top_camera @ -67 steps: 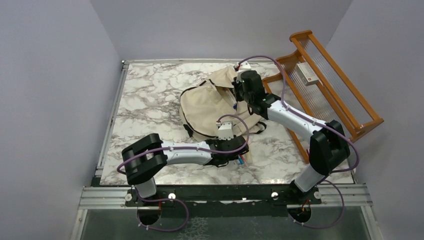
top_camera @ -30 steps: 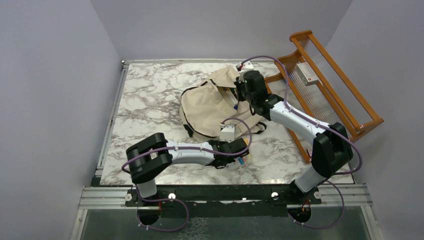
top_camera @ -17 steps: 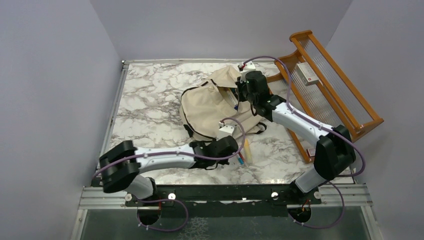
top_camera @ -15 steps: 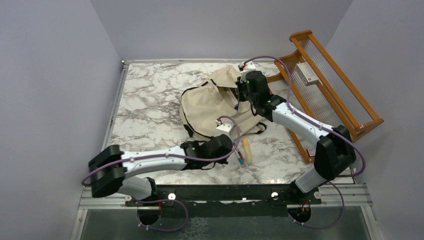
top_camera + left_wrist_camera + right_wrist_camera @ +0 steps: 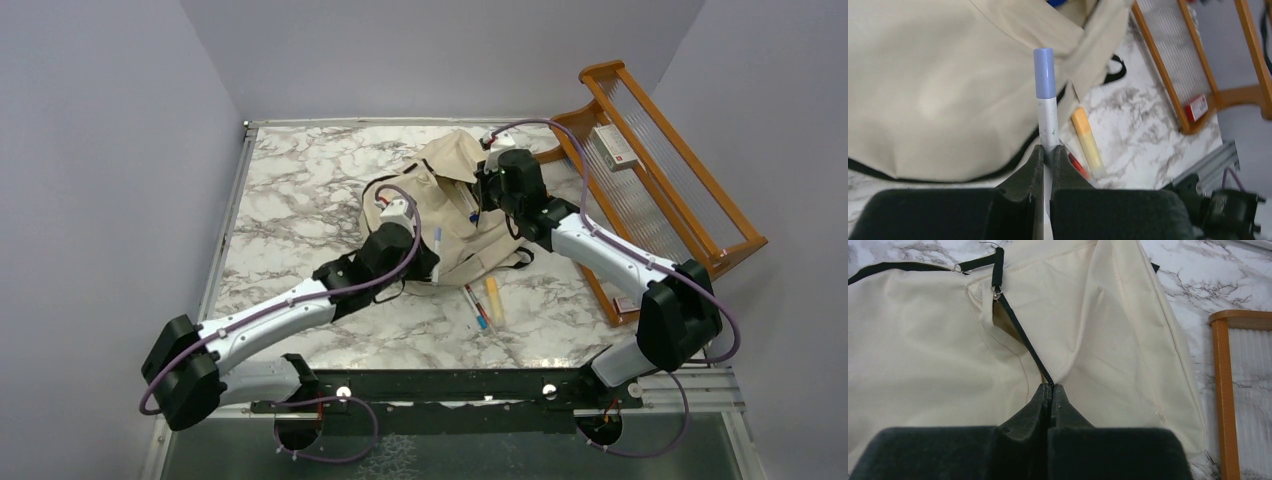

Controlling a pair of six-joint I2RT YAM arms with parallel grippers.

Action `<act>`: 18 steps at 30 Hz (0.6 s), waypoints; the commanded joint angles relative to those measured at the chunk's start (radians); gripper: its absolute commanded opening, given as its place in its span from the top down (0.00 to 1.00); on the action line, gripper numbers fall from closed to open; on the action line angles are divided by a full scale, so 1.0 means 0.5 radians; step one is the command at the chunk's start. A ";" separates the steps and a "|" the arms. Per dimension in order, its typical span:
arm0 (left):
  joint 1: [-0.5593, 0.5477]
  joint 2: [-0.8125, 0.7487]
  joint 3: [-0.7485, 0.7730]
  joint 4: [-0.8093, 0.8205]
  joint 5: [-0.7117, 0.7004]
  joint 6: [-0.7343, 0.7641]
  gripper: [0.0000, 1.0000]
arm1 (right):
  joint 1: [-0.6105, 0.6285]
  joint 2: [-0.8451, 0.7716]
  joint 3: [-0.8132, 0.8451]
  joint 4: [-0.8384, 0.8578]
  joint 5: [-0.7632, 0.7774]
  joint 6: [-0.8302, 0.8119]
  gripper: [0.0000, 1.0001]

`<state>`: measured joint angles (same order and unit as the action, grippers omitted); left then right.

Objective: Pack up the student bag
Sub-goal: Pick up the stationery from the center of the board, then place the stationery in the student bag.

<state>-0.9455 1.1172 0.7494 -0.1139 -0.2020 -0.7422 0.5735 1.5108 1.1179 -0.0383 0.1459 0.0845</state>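
Note:
The student bag (image 5: 425,195) is a beige fabric backpack lying at the back middle of the marble table, also filling the left wrist view (image 5: 943,85) and the right wrist view (image 5: 1098,325). My left gripper (image 5: 428,258) (image 5: 1048,148) hovers over the bag's front edge, shut on a white pen (image 5: 1047,122) with a lavender cap (image 5: 1044,72). My right gripper (image 5: 479,204) (image 5: 1048,386) is shut on the bag's black zipper edge (image 5: 1020,337), pulling the fabric up. The bag's inside is partly visible.
A yellow marker (image 5: 492,297) (image 5: 1086,141) and a red pen (image 5: 475,306) (image 5: 1077,165) lie on the table just in front of the bag. A wooden rack (image 5: 650,175) (image 5: 1224,390) stands at the right, with a white box (image 5: 614,146) on it.
My left arm has lifted the white pen off the table near the front and swung back and left, so the pen now hangs over the bag. My right gripper has barely moved.

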 commanded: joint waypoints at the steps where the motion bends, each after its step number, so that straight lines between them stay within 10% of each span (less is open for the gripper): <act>1: 0.261 0.281 0.247 0.099 0.198 -0.097 1.00 | -0.015 -0.077 0.004 0.048 0.001 -0.010 1.00; 18: 0.509 1.107 0.831 0.206 0.467 -0.259 1.00 | -0.015 0.012 0.157 -0.034 -0.135 0.197 0.99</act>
<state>-0.7166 1.6066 1.0870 -0.0597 -0.0414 -0.8581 0.5697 1.5120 1.1496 -0.0547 0.1154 0.1509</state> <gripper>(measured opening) 0.027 0.014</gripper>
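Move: The left hand, already gripping the white marker with its pale-blue cap, has the bag's open mouth about 20 cm ahead, 7 cm to its right and 9 cm lower. Down on the table, 16 cm lower, the red pen lies level with it, some 8 cm right; the yellow marker is 3 cm ahead, 12 cm right. From the right hand, which already pinches the zip edge, the mouth is about 2 cm ahead, 3 cm left and 9 cm below. Forward over the bag's front panel goes the left hand, some 12 cm, fast at first and then slowing, drifting 3 to 4 cm right and sinking late by nearly as much, to bring the marker's capped end towards the mouth. Its fingers keep their grip while tipping down about 10 degrees and turning slightly counter-clockwise. Meanwhile the right hand keeps the zip edge pinched and eases it up about 1 cm. ##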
